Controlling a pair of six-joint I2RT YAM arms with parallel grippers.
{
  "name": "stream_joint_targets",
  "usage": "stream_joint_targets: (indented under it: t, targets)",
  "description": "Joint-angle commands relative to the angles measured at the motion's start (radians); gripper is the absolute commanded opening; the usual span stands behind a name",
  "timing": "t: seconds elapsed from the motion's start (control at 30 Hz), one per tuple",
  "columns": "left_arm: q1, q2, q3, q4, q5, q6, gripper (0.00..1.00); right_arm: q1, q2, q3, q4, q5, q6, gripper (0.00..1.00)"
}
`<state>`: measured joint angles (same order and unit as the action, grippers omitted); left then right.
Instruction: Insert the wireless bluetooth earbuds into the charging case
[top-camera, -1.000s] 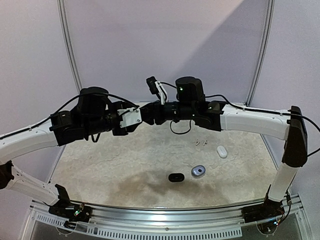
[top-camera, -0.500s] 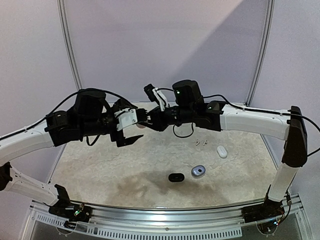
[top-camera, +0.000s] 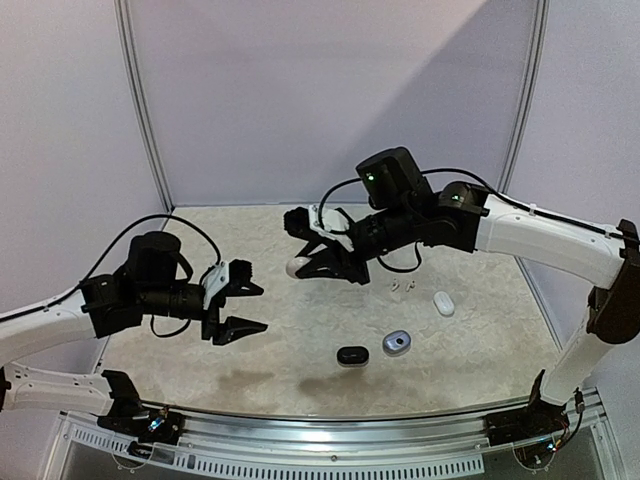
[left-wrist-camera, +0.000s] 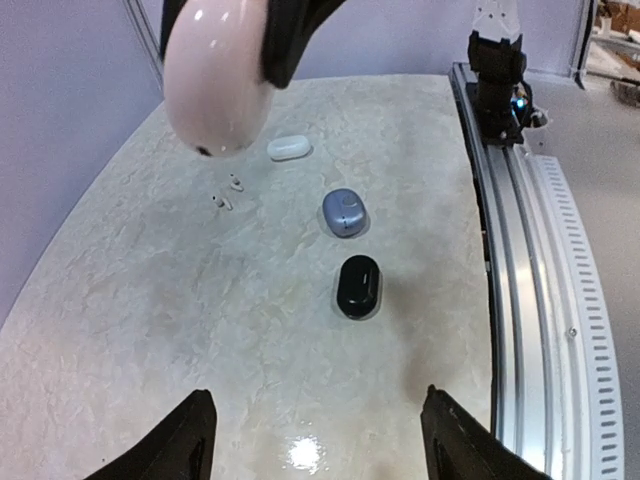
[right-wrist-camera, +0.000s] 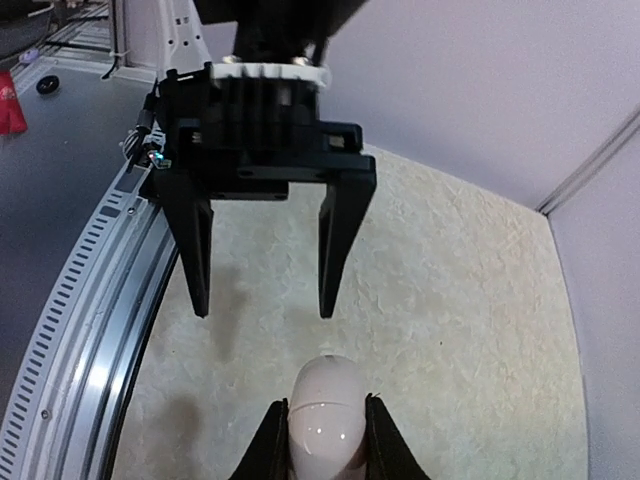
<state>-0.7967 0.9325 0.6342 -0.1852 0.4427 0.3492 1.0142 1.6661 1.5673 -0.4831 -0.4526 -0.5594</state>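
My right gripper (top-camera: 305, 268) is shut on a closed pale pink charging case (top-camera: 297, 267) and holds it in the air over the middle of the table. In the right wrist view the case (right-wrist-camera: 327, 418) sits between the two fingers (right-wrist-camera: 275, 440). My left gripper (top-camera: 240, 308) is open and empty, low on the left, facing the case from a short way off. It also shows in the right wrist view (right-wrist-camera: 260, 235). In the left wrist view the case (left-wrist-camera: 218, 75) hangs at the top. Two tiny white earbuds (left-wrist-camera: 228, 192) lie on the table; they also show in the top view (top-camera: 403, 286).
Three closed cases lie on the table right of centre: a black one (top-camera: 352, 355), a blue-grey one (top-camera: 397, 343) and a white one (top-camera: 444, 303). They also show in the left wrist view: black (left-wrist-camera: 358, 286), blue-grey (left-wrist-camera: 344, 212), white (left-wrist-camera: 289, 148). A metal rail (left-wrist-camera: 530, 260) runs along the near edge.
The grippers met high at the back around the pink case. The left gripper opened, let go and dropped back to the left. The right gripper moved forward and lower with the case.
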Motion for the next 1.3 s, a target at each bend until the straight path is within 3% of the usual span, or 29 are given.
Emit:
stream_joint_targets:
  t: [0.0, 0.07, 0.17, 0.33, 0.67, 1.0, 1.27]
  targets:
    - [0.016, -0.061, -0.148, 0.454, 0.072, -0.200, 0.70, 0.062, 0.037, 0.069, -0.061, 0.024, -0.190, 0.00]
    - [0.016, -0.075, -0.229, 0.621, 0.056, -0.266, 0.70, 0.073, 0.053, 0.109, -0.081, 0.029, -0.199, 0.00]
    - [0.016, -0.110, -0.313, 0.722, -0.011, -0.369, 0.69, 0.093, 0.096, 0.169, -0.131, 0.054, -0.189, 0.00]
    - [0.025, -0.184, -0.389, 0.747, -0.064, -0.442, 0.67, 0.123, 0.164, 0.224, -0.159, 0.081, -0.168, 0.00]
    - [0.037, -0.209, -0.429, 0.763, -0.029, -0.438, 0.63, 0.141, 0.288, 0.382, -0.255, 0.063, -0.141, 0.00]
    - [0.037, -0.183, -0.421, 0.773, -0.029, -0.449, 0.41, 0.141, 0.309, 0.386, -0.242, 0.037, -0.137, 0.00]
    - [0.036, -0.169, -0.413, 0.775, -0.024, -0.455, 0.35, 0.142, 0.338, 0.429, -0.247, 0.028, -0.139, 0.00]
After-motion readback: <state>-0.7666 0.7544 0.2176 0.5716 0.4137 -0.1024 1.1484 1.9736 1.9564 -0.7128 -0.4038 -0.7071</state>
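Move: The pinkish-white charging case sits in the right fingers, its middle only a centimetre or so off that hand's point towards the left. From the left gripper, the case lies about 7 cm right, 2 cm ahead and 7 cm above. The right hand takes it to the left gripper, some 8 cm left, 2 cm back and 8 cm below. On the table, roughly 19 cm below the left gripper, the black case lies 13 cm right and level, the blue case 22 cm right and 3 cm ahead. Tip the left fingers up about 30 degrees until they point nearly level at the case, lifting that gripper a little and shifting slightly left, then narrow its fingers to about half their opening around the case's near end. Meanwhile carry the case with the right hand some 7 cm left, first easing back and slightly up, then sinking, keeping its grip. ##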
